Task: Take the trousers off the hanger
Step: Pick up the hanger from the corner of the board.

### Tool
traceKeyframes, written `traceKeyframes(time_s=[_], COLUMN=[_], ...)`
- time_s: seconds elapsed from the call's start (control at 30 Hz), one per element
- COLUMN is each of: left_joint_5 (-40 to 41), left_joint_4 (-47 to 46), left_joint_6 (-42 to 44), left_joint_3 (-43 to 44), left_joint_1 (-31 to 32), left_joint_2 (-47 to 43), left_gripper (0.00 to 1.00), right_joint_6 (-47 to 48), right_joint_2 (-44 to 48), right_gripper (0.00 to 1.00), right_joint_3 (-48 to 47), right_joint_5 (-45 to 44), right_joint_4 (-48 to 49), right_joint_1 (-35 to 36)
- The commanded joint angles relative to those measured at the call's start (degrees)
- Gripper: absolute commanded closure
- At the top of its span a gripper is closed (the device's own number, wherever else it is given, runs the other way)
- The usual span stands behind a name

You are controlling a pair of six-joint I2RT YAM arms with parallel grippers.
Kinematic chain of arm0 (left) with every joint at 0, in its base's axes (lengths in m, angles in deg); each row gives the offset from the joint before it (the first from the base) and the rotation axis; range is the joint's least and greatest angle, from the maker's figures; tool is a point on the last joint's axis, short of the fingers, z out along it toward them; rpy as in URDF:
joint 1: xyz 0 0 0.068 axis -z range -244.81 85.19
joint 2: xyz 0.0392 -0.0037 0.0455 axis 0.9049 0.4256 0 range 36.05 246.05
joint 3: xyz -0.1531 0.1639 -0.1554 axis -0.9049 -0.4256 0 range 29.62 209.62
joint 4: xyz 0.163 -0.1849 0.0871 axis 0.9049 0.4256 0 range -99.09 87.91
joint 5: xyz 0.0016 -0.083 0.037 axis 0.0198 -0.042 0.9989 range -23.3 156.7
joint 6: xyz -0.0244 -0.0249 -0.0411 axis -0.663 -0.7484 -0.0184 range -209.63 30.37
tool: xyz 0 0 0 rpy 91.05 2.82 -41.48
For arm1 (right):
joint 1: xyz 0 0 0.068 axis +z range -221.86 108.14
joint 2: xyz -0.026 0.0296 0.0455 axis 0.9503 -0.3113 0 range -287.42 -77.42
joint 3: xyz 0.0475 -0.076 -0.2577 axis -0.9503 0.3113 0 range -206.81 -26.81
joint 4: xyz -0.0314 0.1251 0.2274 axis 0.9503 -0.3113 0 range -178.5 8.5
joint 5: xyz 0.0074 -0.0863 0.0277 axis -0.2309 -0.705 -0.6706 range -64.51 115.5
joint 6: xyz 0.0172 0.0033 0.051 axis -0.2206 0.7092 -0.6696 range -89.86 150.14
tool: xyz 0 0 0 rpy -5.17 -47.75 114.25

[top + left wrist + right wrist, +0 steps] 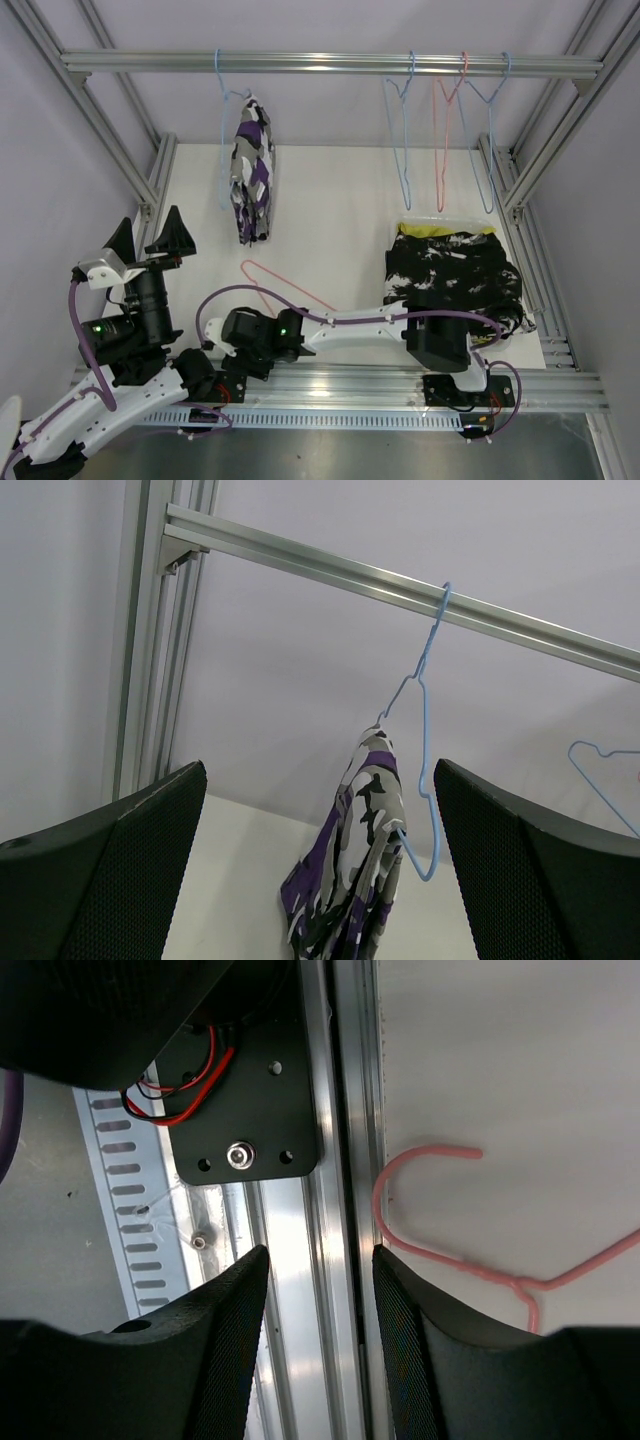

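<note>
One pair of trousers [252, 170], patterned black, white and purple, hangs from a light blue hanger [222, 100] on the top rail [330, 63]. In the left wrist view the trousers [360, 860] and hanger [425, 730] lie straight ahead, some way off. My left gripper [150, 242] [318, 770] is open and empty, pointing up at them. A pile of trousers [455, 265] lies on the table at the right, with yellow-green cloth [445, 230] at its far edge. My right gripper [225, 372] [318, 1255] is low over the near-edge rail, open, with nothing between its fingers.
Three bare hangers, blue [400, 130], pink [442, 130] and blue [490, 130], hang at the right of the top rail. A pink hanger [285, 290] [440, 1260] lies flat on the table beside the right gripper. Aluminium frame posts [150, 185] stand on both sides.
</note>
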Motion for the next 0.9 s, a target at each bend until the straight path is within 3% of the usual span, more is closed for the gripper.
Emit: traceKeyframes(time_s=[0.0,0.53,0.63,0.77,0.87], left_joint_5=[-0.9,-2.0,-2.0,-2.1,-2.2], left_joint_4=[-0.7,0.8,1.2,1.3,1.4], left_joint_6=[0.3,-1.0,-1.1,-1.2,-1.4], left_joint_3=[-0.3,0.2,0.2,0.3,0.3], left_joint_1=[-0.6,-0.6,-0.6,-0.6,-0.6], left_joint_2=[-0.3,-0.2,-0.1,-0.1,0.0], left_gripper=[0.01,0.01,0.01,0.0,0.01], right_joint_6=[1.5,0.7,0.6,0.4,0.1], right_joint_2=[-3.1,-9.0,-9.3,-9.4,-7.8], right_gripper=[0.5,0.5,0.56,0.73,0.72], right_joint_3=[-2.5,-0.9,-0.4,-0.2,-0.2], right_joint_5=[2.0,0.3,0.2,0.1,0.5], right_joint_4=[1.4,3.6,4.0,3.5,2.9], right_joint_1=[-0.3,-1.3,-1.3,-1.3,-1.2])
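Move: The pink hanger's hook lies on the edge of the board about 4 cm ahead of the right hand, 1 cm to its left and some 7 cm below. Its neighbour is the left arm's base plate, about 5 cm back and 8 cm left of that hand, also some 6 cm down. From the raised left hand, the hook is roughly 11 cm back, 12 cm to the right and 42 cm below. The forward finger seems to come against the pink hanger just below its hook as the right hand sinks steeply, about 5 cm, towards the front rail and board edge, fingers pointing left and down. There it all but stops, then closes from half open to roughly a quarter while settling nearly 1 cm lower; no pink shows between the tips. ##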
